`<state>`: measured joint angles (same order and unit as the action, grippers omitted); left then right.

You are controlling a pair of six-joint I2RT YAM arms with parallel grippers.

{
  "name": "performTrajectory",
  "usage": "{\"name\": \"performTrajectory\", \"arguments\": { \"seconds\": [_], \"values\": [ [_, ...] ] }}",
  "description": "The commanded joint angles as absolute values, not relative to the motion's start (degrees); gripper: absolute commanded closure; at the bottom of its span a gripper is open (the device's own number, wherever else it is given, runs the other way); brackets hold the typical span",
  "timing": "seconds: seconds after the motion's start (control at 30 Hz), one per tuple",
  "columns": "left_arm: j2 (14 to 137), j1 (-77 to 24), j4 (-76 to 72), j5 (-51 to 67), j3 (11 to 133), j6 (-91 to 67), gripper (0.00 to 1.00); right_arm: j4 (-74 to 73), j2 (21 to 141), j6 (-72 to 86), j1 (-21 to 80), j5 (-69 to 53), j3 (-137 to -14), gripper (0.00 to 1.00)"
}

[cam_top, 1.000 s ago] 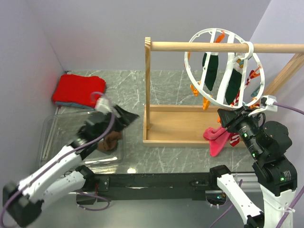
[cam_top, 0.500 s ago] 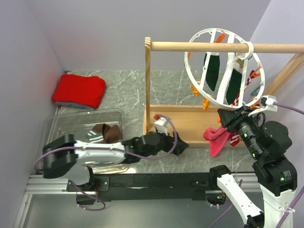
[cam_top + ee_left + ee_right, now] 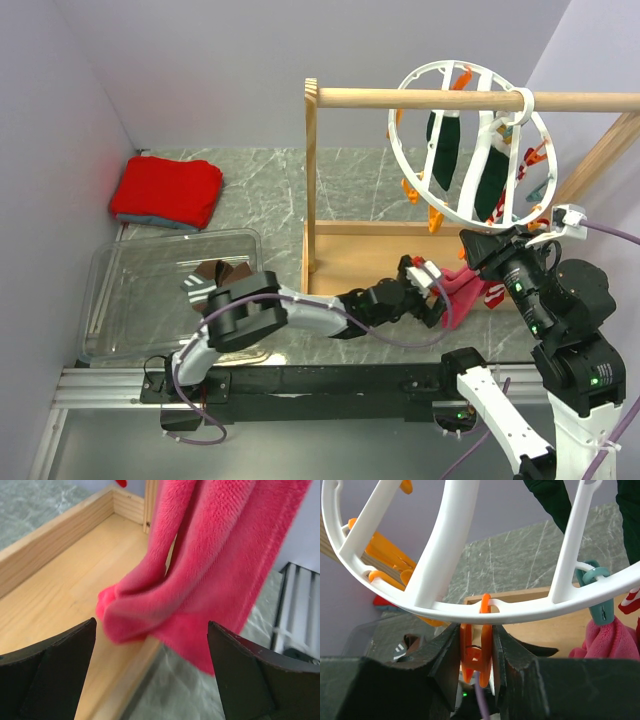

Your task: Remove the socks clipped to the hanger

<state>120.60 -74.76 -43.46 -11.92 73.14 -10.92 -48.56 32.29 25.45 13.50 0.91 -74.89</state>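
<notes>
The white ring hanger [image 3: 470,140] hangs by its hook from the wooden rail. Two dark green socks [image 3: 443,150] are clipped inside it. A red-and-white striped sock [image 3: 492,292] hangs low beside a pink cloth [image 3: 458,292]. My right gripper [image 3: 487,243] is under the ring's bottom edge. In the right wrist view it [image 3: 477,630] is shut on an orange clip [image 3: 479,655] below the ring [image 3: 445,580]. My left gripper [image 3: 438,298] reaches across to the pink cloth. In the left wrist view it [image 3: 152,675] stands open, with the cloth [image 3: 210,580] just ahead of the jaws.
The wooden rail frame [image 3: 315,180] has a base board [image 3: 55,595] under the hanger. A clear bin [image 3: 120,300] at the left holds socks [image 3: 215,278]. A folded red cloth [image 3: 165,190] lies at the back left. A teal clip [image 3: 597,587] holds the pink cloth.
My left arm swung from the bin rightwards across the table to the pink cloth, and its jaws opened wide. A sock now lies in the bin. The right arm has not moved.
</notes>
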Motion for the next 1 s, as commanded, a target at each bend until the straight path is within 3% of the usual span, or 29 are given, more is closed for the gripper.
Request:
{"name": "performTrajectory", "arguments": {
  "seconds": [0.0, 0.07, 0.13, 0.23, 0.27, 0.37, 0.4, 0.47, 0.73, 0.83, 0.97],
  "values": [
    [125.32, -75.06, -46.50, -8.20, 82.76, -7.47, 0.02, -50.89, 31.90, 25.84, 13.54, 0.35, -74.97, 1.00],
    [128.47, -75.06, -44.40, -7.47, 86.03, -9.65, 0.03, -50.98, 31.99, 25.93, 13.54, 0.09, -75.23, 1.00],
    [131.64, -74.97, -39.93, -8.52, 91.83, -10.81, 0.10, -50.98, 31.91, 26.10, 13.54, -1.04, -75.23, 1.00],
    [133.59, -74.97, -36.13, -10.28, 97.46, -12.22, 0.38, -51.33, 31.64, 26.10, 13.54, -1.14, -75.32, 1.00],
    [133.51, -74.88, -35.60, -10.02, 97.73, -12.39, 0.58, -51.42, 31.73, 26.02, 13.54, -0.97, -75.32, 0.95],
    [130.53, -74.88, -36.56, -8.70, 95.37, -12.74, 0.81, -52.21, 31.46, 25.31, 13.62, -0.09, -75.24, 0.75],
    [129.47, -74.88, -36.48, -8.61, 93.45, -13.27, 0.84, -52.38, 31.29, 24.96, 13.54, -0.17, -75.32, 0.71],
    [125.70, -74.88, -35.95, -8.44, 90.28, -14.58, 0.88, -52.65, 31.20, 24.53, 13.53, -0.18, -75.32, 0.55],
    [111.73, -75.67, -30.41, -2.64, 82.10, -19.59, 0.90, -55.63, 30.33, 24.43, 13.54, -1.49, -79.10, 0.18],
    [107.95, -75.76, -28.49, -0.44, 79.11, -21.87, 0.89, -57.39, 29.79, 24.26, 13.54, -1.76, -81.47, 0.08],
    [104.25, -75.76, -23.30, 5.26, 78.57, -23.11, 0.84, -59.06, 29.45, 23.99, 13.54, -1.41, -84.19, 0.04]
  ]
}}
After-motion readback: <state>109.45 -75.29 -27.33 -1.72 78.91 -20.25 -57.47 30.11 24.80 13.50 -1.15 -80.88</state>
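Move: Below the hanger, the pink sock hangs about 6 cm to the right of the open left hand, 3 cm farther out and a little higher, its middle some 4 cm up. The striped sock is roughly 12 cm right and 3 cm ahead of this hand; the wooden tray's middle is about 10 cm ahead, 5 cm left and well below. The right hand already pinches an orange clip on the rim; the pink sock is about 20 cm below that hand, 6 cm right and 3 cm ahead. Reaching some 7 cm right, the left hand closes its wide-open fingers on the hanging pink sock, then carries it up about 9 cm, back left by 7 cm and 5 cm towards the base. The right hand holds still on the orange clip for the first half, then opens, lets go and backs off about 4 cm. ##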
